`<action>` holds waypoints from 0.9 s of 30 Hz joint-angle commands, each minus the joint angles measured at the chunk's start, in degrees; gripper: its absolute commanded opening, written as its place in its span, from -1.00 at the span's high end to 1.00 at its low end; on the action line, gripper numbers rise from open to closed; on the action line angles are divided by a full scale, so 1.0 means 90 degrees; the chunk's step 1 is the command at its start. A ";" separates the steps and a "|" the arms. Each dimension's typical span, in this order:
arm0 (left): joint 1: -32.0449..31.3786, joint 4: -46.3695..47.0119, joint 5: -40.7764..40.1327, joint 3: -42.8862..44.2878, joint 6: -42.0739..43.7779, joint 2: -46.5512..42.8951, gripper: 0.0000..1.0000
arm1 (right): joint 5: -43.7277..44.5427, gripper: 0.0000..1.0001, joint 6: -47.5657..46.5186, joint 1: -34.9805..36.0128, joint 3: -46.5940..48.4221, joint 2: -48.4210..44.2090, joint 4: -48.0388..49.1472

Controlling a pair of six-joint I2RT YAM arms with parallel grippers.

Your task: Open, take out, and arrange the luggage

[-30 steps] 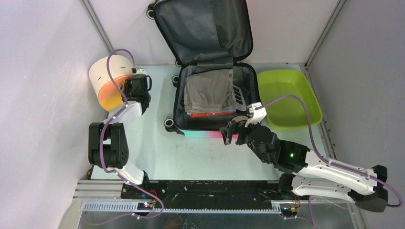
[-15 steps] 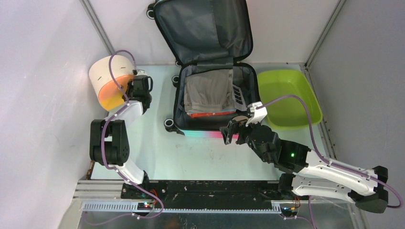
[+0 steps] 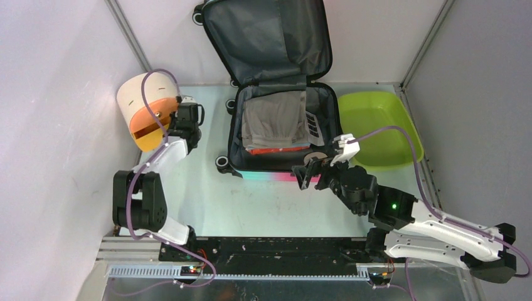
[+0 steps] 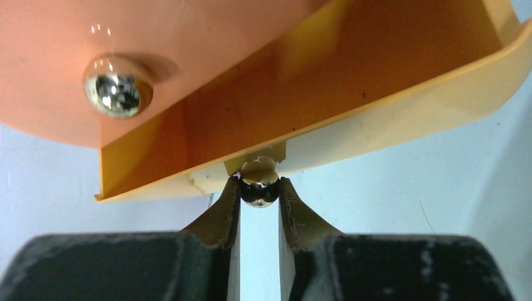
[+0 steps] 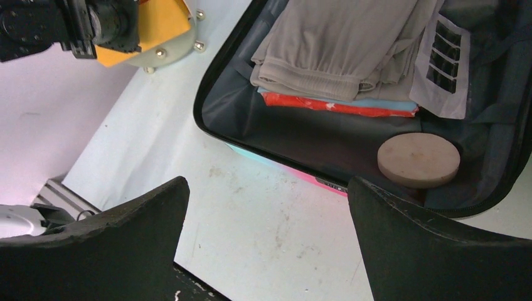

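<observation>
The luggage (image 3: 233, 135) lies open at the back of the table, its grey-lined lid (image 3: 266, 37) leaning on the back wall. Inside are folded grey clothes (image 3: 274, 119), a red-orange item (image 5: 332, 105) and a round beige disc (image 5: 418, 159). My right gripper (image 5: 266, 188) hangs open over the bare table just in front of the luggage's pink-teal front edge (image 3: 270, 177). My left gripper (image 4: 259, 188) is shut on a small metal ball knob (image 4: 258, 193) on the orange drawer (image 4: 301, 81) of the cream-and-orange cylinder (image 3: 145, 106).
A lime-green tub (image 3: 376, 128) sits right of the luggage. The cylinder stands against the left wall. A second metal knob (image 4: 116, 94) shows on its orange face. White walls close in on the left, back and right.
My left gripper's jaws have closed on the knob and the orange drawer has come partly out of the cylinder. My right arm has shifted slightly to the right, still open.
</observation>
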 commanded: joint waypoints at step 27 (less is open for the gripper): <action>-0.1261 -0.2089 0.1080 0.0244 -0.1370 -0.2987 -0.99 | 0.0027 -0.99 0.0506 -0.0886 0.0469 -0.0089 -0.1178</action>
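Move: The left fingers already pinch the knob of the half-open yellow drawer, right at the hand point. The upper drawer's knob sits about 4 cm ahead, 4 cm left and 6 cm higher, and the suitcase's nearest wheel some 10 cm back, 18 cm right and slightly lower. For the empty right hand, the round box in the suitcase lies roughly 5 cm ahead, 7 cm right and 15 cm below; the folded clothes are 15 cm ahead, 6 cm left. Back and to the right the left hand keeps drawing the yellow drawer out by its knob, roughly 5 cm, then opens wide, lets go and backs off the same way while rising about 5 cm. The right hand, still wide open, lifts a centimetre, then eases down and some 3 cm right towards the round box. ##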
